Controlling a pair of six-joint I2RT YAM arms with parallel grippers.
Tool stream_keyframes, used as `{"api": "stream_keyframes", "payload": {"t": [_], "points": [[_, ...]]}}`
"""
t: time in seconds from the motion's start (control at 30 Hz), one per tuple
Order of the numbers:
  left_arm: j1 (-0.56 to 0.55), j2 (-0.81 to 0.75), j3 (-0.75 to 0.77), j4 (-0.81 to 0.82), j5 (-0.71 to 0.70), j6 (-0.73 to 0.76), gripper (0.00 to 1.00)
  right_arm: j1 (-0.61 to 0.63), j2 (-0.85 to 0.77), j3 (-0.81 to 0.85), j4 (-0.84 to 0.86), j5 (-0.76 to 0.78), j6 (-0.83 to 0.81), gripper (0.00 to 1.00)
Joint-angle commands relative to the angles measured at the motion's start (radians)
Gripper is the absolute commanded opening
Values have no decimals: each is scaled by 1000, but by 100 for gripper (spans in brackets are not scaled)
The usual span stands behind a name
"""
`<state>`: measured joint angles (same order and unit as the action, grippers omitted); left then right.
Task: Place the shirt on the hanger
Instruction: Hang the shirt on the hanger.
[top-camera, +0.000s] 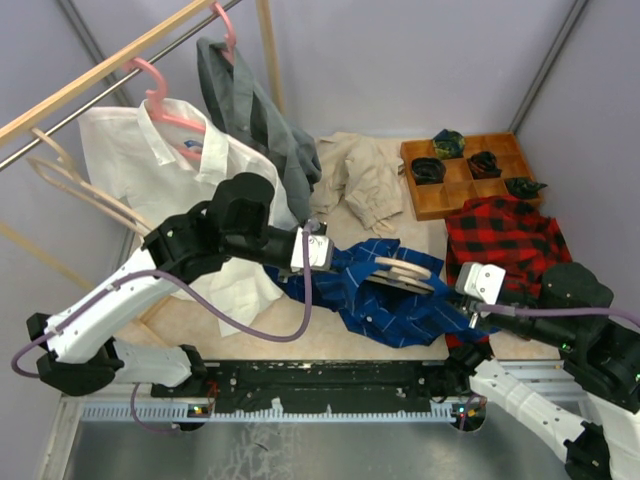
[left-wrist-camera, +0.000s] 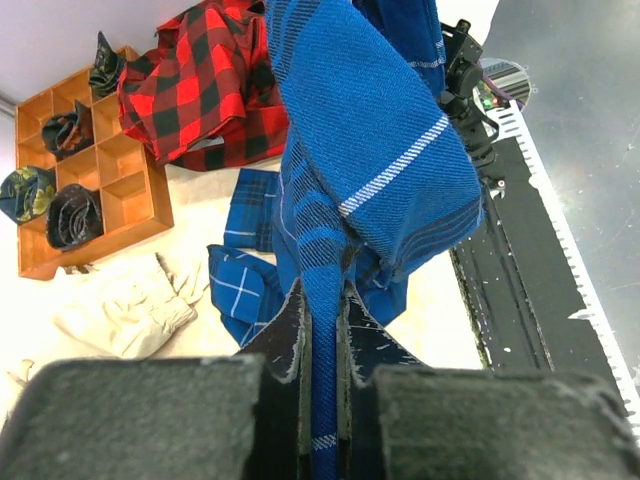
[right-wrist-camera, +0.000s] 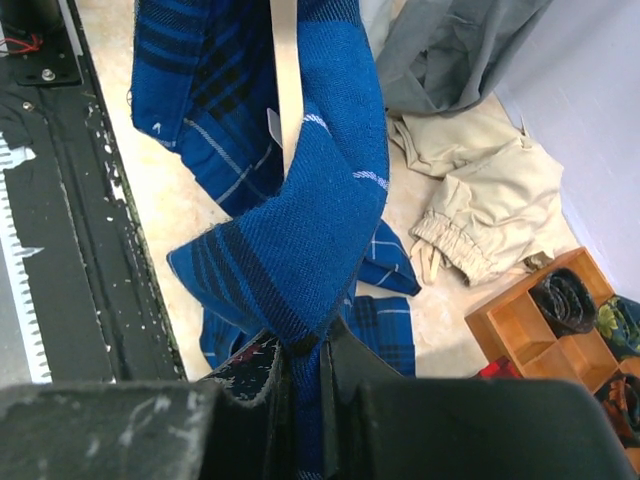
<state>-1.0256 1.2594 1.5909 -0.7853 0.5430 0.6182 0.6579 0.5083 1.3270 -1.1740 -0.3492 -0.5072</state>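
Observation:
The royal-blue checked shirt (top-camera: 395, 305) hangs bunched between my two grippers, well above the mat. My left gripper (top-camera: 322, 250) is shut on a fold of the shirt (left-wrist-camera: 370, 150) at its left end; the cloth runs straight up between the jaws. My right gripper (top-camera: 463, 295) is shut on the shirt (right-wrist-camera: 300, 230) at its right end. The pale beige hanger (top-camera: 405, 271) lies across the top of the shirt between the grippers. In the right wrist view, one arm of the hanger (right-wrist-camera: 287, 80) shows as a pale strip running into the cloth.
A white shirt (top-camera: 170, 165) and a grey garment (top-camera: 245, 100) hang on pink hangers from the rail (top-camera: 100, 70) at back left. Beige trousers (top-camera: 365, 180), a wooden tray (top-camera: 425, 205) of rolled socks and a red-and-black plaid shirt (top-camera: 505, 240) lie behind the shirt.

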Motion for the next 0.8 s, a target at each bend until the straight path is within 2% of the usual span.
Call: {"api": "stream_keyframes", "payload": {"t": [0.0, 0.1, 0.2, 0.3, 0.4, 0.57, 0.67, 0.77], "points": [[1, 5, 7, 15, -4, -18, 0, -1, 9, 5, 128, -34, -3, 2], [1, 2, 1, 17, -18, -24, 0, -1, 9, 8, 131, -33, 9, 17], [1, -4, -13, 31, -61, -32, 0, 0, -2, 10, 135, -9, 21, 38], [1, -16, -35, 56, -114, -57, 0, -1, -21, 1, 141, 26, 30, 51], [1, -31, -67, 92, -172, -80, 0, -1, -52, -19, 158, 81, 43, 59], [2, -41, -114, 165, -297, -180, 0, -1, -88, -62, 239, 248, 121, 66], [1, -36, -134, 191, -330, -243, 0, -1, -100, -100, 303, 345, 229, 71], [1, -38, -165, 228, -357, -302, 0, 0, -71, -83, 298, 425, 376, 75]]}}
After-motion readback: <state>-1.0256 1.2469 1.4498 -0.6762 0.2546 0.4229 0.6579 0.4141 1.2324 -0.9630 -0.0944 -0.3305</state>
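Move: The left gripper already pinches one side of the blue shirt, and the right gripper its other side. The wooden hanger inside the shirt shows about 11 cm right of the left hand and 2 cm back, and some 6 cm left of the right hand and 2 cm forward, a little above both. The beige garment lies around 34 cm forward, 6 cm right and 33 cm below the left hand; the red plaid shirt about 23 cm forward, 25 cm right and 33 cm below the right hand. Open the right gripper to let go of the blue shirt, lifting it about 2 cm as it frees, then draw it forward and to the right and swing the fingers clockwise. Keep the left fingers shut on the cloth and, after a brief hold, carry it about 5 cm forward and 4 cm down, turning the hand some 20 degrees counter-clockwise. ##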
